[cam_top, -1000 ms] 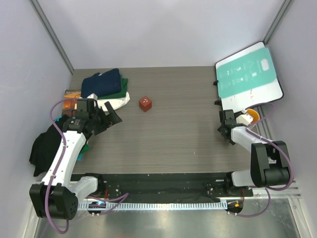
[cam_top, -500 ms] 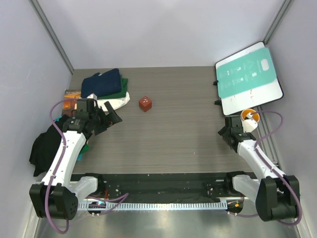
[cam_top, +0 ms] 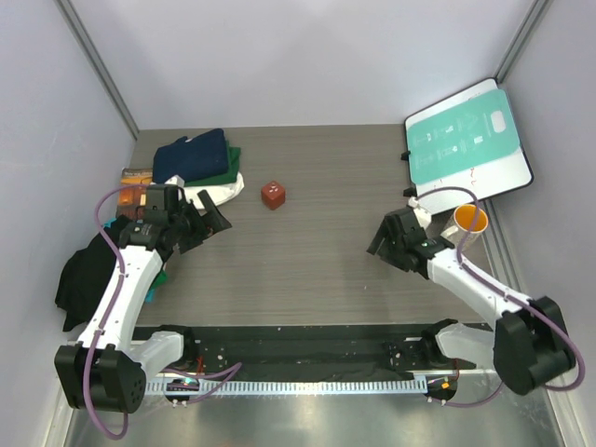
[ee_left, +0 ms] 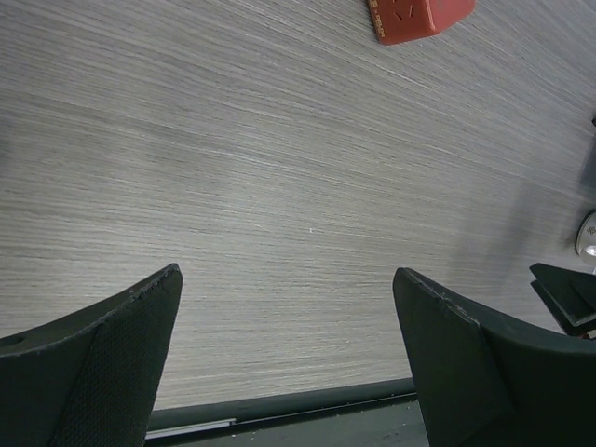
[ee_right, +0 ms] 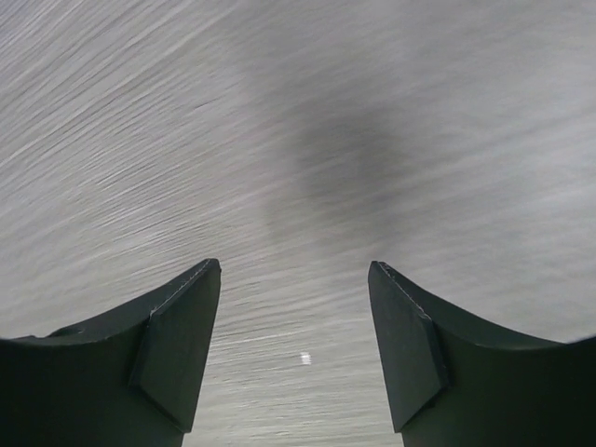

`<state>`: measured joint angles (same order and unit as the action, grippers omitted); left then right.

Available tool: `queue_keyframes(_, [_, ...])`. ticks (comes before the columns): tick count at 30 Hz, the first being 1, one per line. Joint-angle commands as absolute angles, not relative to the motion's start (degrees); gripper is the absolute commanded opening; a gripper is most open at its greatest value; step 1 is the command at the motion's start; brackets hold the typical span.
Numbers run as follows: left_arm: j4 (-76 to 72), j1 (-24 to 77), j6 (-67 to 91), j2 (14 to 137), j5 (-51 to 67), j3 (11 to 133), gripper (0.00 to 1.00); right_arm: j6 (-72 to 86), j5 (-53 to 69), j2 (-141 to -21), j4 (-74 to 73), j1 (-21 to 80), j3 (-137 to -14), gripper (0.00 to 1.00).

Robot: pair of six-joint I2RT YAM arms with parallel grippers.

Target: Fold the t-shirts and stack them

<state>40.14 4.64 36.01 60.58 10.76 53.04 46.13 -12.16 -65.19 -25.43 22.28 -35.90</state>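
Observation:
Three folded t-shirts lie stacked at the table's back left: a navy one (cam_top: 194, 155) on top, a dark green one (cam_top: 229, 167) below it and a cream-white one (cam_top: 223, 190) at the bottom. My left gripper (cam_top: 212, 215) hovers just in front of the stack, open, with only bare wood between its fingers in the left wrist view (ee_left: 289, 279). My right gripper (cam_top: 380, 238) is over the table's right half, far from the shirts. It is open and empty too, above blurred bare wood in the right wrist view (ee_right: 294, 270).
A small red cube (cam_top: 273, 194) (ee_left: 419, 14) sits mid-table. A teal-and-white board (cam_top: 466, 140) leans at the back right, an orange cup (cam_top: 468, 221) in front of it. A brown-orange book (cam_top: 136, 174) lies left of the stack. Dark cloth (cam_top: 82, 277) hangs off the left edge.
My right arm has swung from the right edge beside the cup in toward the middle of the table. The left arm and the shirt stack have not moved.

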Motion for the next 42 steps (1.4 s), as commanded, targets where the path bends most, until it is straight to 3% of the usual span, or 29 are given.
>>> queue_keyframes(1, [39.29,4.92,36.04,59.15,11.60,54.23,0.95,39.12,-5.11,-73.61,-16.70,25.13,-45.58,0.70])
queue_keyframes(11, [38.32,5.27,36.30,60.73,11.34,53.09,0.95,27.69,2.73,-101.57,-17.22,29.26,-71.79,0.73])
queue_keyframes(16, [32.72,5.36,37.18,64.77,11.43,53.00,0.95,28.12,5.00,-108.19,-15.73,31.46,-78.04,0.73])
queue_keyframes(19, [29.19,5.36,37.35,72.22,12.65,56.24,0.96,29.44,5.54,-106.44,-15.29,32.25,-76.30,0.73])
queue_keyframes(25, [27.95,6.85,38.15,94.17,17.67,73.19,0.93,31.55,4.75,-94.69,-13.45,32.87,-64.80,0.73])
queue_keyframes(32, [31.55,13.87,37.18,111.41,18.81,93.66,0.93,32.96,3.87,-83.33,-13.36,32.96,-58.10,0.73])
queue_keyframes(42, [34.10,17.40,37.44,119.88,15.39,99.84,0.92,31.90,1.67,-77.88,-16.00,32.87,-57.66,0.73])
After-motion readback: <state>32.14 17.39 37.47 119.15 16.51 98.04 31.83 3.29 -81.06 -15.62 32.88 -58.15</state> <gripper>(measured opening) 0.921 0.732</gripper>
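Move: Out ahead and to the right of the left hand is the red cube, roughly 22 cm forward, 16 cm right and 15 cm below it. The folded t-shirt stack lies about 27 cm ahead of that hand and 4 cm left, some 13 cm lower. From the right hand the cube is about 20 cm forward, 30 cm left and 5 cm down, while the mug stands some 7 cm ahead, 21 cm right and 3 cm lower. Swinging out empty and wide open, the left hand waits briefly, then reaches about 19 cm forward, bending right by some 15 cm and sinking towards the red cube, turning clockwise. The right hand, also open, travels left and forward away from the mug, turning about 30 degrees counter-clockwise, then draws back some 7 cm and rises. ##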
